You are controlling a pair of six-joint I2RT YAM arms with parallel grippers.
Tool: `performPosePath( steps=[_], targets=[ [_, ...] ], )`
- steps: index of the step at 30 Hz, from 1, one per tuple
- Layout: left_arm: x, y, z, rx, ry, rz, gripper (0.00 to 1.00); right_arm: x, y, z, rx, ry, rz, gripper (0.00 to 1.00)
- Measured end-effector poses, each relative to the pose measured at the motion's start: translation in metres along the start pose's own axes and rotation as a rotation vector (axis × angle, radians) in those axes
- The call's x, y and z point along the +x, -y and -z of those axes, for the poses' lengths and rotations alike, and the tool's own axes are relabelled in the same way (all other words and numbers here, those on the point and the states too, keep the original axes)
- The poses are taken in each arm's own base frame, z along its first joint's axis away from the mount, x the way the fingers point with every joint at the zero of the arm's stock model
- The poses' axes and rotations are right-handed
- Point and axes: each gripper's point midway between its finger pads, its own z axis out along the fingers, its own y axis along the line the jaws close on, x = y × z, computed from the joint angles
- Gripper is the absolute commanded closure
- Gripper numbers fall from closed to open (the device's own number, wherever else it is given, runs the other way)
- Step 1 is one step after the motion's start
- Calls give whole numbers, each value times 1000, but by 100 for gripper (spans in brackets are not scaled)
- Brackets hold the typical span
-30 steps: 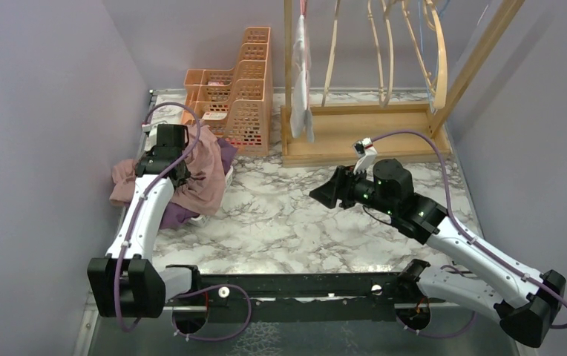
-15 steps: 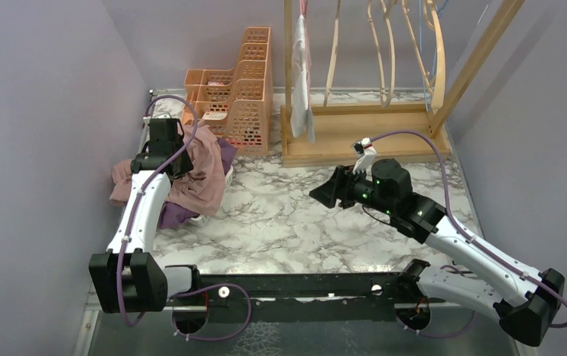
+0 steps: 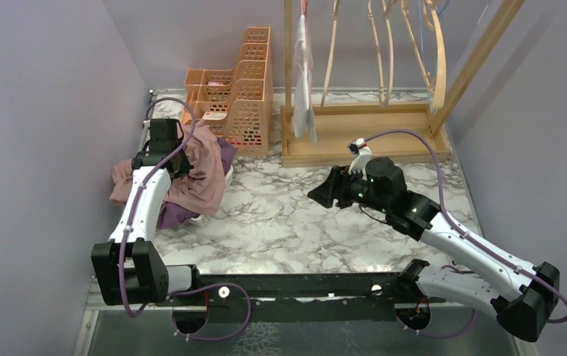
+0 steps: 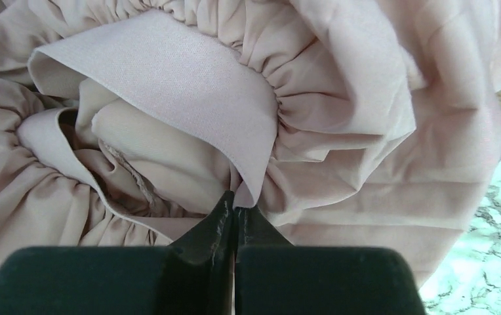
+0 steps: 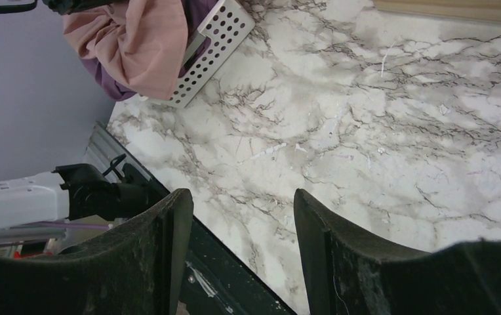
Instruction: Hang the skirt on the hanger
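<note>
The dusty pink skirt (image 3: 208, 172) lies crumpled at the table's left, on a pile of clothes. In the left wrist view its gathered cloth (image 4: 366, 131) fills the frame, with the flat waistband (image 4: 169, 85) folded over. My left gripper (image 4: 236, 205) is shut, pinching a fold of the waistband at its fingertips; from above it (image 3: 165, 142) sits near the pile's middle. Wooden hangers (image 3: 384, 44) hang on the rack at the back. My right gripper (image 3: 322, 194) hovers open over mid-table, its jaws (image 5: 238, 203) holding nothing.
A wooden rack base (image 3: 362, 133) stands at the back with a white garment (image 3: 301, 81) hanging from it. Orange baskets (image 3: 240, 96) stand behind the pile. A purple garment (image 3: 177, 215) and a white perforated basket (image 5: 215, 52) lie under the skirt. Walls close both sides.
My left gripper shifted slightly toward the back of the pile and closed on the skirt's waistband. The right arm edged a little to the left, its jaws still open.
</note>
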Motion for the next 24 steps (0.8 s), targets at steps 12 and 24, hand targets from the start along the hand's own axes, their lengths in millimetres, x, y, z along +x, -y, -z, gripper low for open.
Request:
performPosePath(
  steps=[12, 24],
  targets=[
    [-137, 40, 162, 272, 444, 13, 100, -38, -1, 4, 75, 106, 6, 39],
    [-114, 149, 314, 1036, 545, -279, 100, -69, -2, 13, 134, 205, 2, 39]
  ],
)
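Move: The left fingers are already shut on the edge of the pink skirt's gathered waistband, which lies right at their tips. The white basket under the heap has its middle about 11 cm below this hand and 2 cm back, straight in line sideways; the orange organizer stands some 20 cm ahead, 14 cm to the right and 3 cm lower. From the open, empty right hand, the waistband is roughly 38 cm left, 11 cm ahead and 7 cm lower. Keeping its pinch on the waistband, the left hand pulls the skirt up off the basket by about 33 cm, at first nearly straight up, then curving right some 15 cm and slightly back, while the fingers tip up to level and swing clockwise to point forward and right. The right hand, still open, rises about 5 cm, eases forward and turns slightly clockwise. ##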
